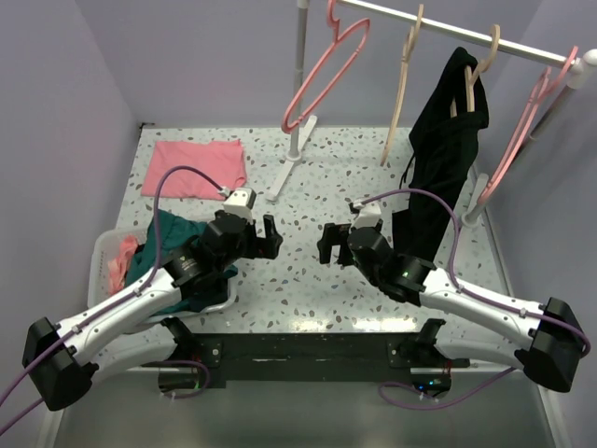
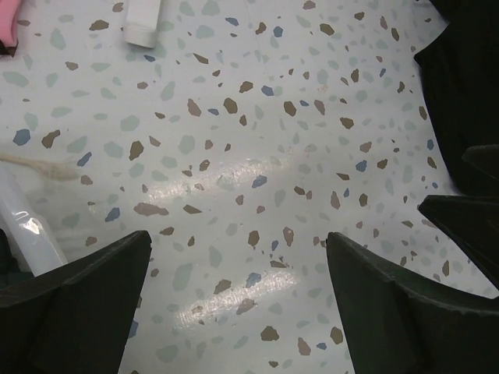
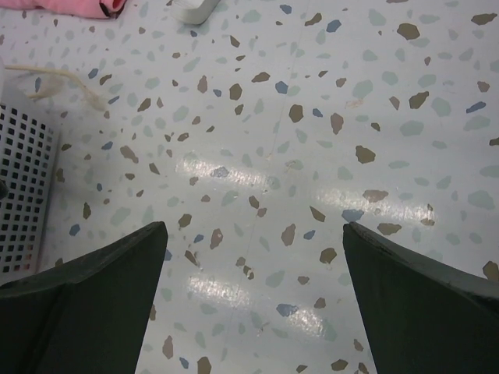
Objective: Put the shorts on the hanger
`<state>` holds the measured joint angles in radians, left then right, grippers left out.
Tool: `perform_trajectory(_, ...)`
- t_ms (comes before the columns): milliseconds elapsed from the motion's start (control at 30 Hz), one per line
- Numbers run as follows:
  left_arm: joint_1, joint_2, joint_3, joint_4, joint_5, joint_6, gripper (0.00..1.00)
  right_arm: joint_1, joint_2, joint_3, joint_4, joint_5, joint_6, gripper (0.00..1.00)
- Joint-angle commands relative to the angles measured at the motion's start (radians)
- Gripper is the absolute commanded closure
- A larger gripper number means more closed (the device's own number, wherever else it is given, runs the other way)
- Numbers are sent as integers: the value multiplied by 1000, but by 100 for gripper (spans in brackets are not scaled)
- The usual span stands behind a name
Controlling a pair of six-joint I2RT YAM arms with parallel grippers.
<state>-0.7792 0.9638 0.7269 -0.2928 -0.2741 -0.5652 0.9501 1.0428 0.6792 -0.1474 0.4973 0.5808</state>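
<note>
The dark teal shorts (image 1: 166, 245) lie bunched in a white basket (image 1: 101, 257) at the left, under my left arm. Their cream drawstring trails onto the table in the left wrist view (image 2: 39, 165) and the right wrist view (image 3: 62, 78). A salmon-pink hanger (image 1: 322, 75) hangs on the rail at the back, left of centre; a second pink one (image 1: 524, 131) hangs at the rail's right end. My left gripper (image 1: 270, 238) (image 2: 238, 265) and right gripper (image 1: 326, 245) (image 3: 253, 257) are both open and empty, facing each other just above the bare table centre.
A flat pink cloth (image 1: 196, 168) lies at the back left. Two tan hangers (image 1: 401, 84) and a black garment (image 1: 446, 149) hang on the rail. The rack's white foot (image 1: 289, 163) and post stand at the back centre. Purple walls close in both sides.
</note>
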Motion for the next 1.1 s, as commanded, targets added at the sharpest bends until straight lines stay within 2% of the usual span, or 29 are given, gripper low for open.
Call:
perform_trajectory(0, 3, -16, 37, 0, -59, -5, 0, 1, 8, 26, 25, -3, -1, 1)
perform_trajectory(133, 3, -16, 71, -42, -70, -1, 0, 1, 14, 40, -1, 3, -12, 1)
perform_trajectory(333, 3, 23, 201, -215, -117, -64, 0, 3, 10, 52, -24, 12, -36, 1)
perform_trajectory(667, 11, 35, 414, -661, -433, -312, 0, 3, 45, 66, -27, -78, -90, 1)
perform_trajectory(833, 72, 33, 385, -754, -416, -390, 0, 3, 89, 69, -12, -167, -85, 1)
perform_trajectory(933, 116, 36, 353, -827, -454, -472, 0, 3, 105, 60, -11, -175, -85, 1)
perform_trajectory(1067, 187, 15, 281, -830, -526, -527, 0, 3, 115, 57, -6, -193, -82, 1)
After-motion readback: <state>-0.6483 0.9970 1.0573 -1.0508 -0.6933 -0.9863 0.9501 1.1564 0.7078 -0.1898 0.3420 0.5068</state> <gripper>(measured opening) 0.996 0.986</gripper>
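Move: The teal shorts lie in the white basket, their middle roughly 23 cm to the left hand's left, about level with it in reach and some 12 cm below. From that hand, the folded pink cloth lies some 25 cm ahead and 21 cm left; the near end of the rack's white foot is around 20 cm straight ahead. From the right hand the shorts are about 40 cm left and level in reach, some 11 cm below. Touching nothing, the left hand heads for the teal shorts: it lifts about 6 cm, then swings left over the basket's right edge, sinking again late, roughly 14 cm across in all. It turns some 40 degrees counter-clockwise and tips slightly more downward, fingers staying wide open. The empty right hand sinks about 4 cm over bare table. ##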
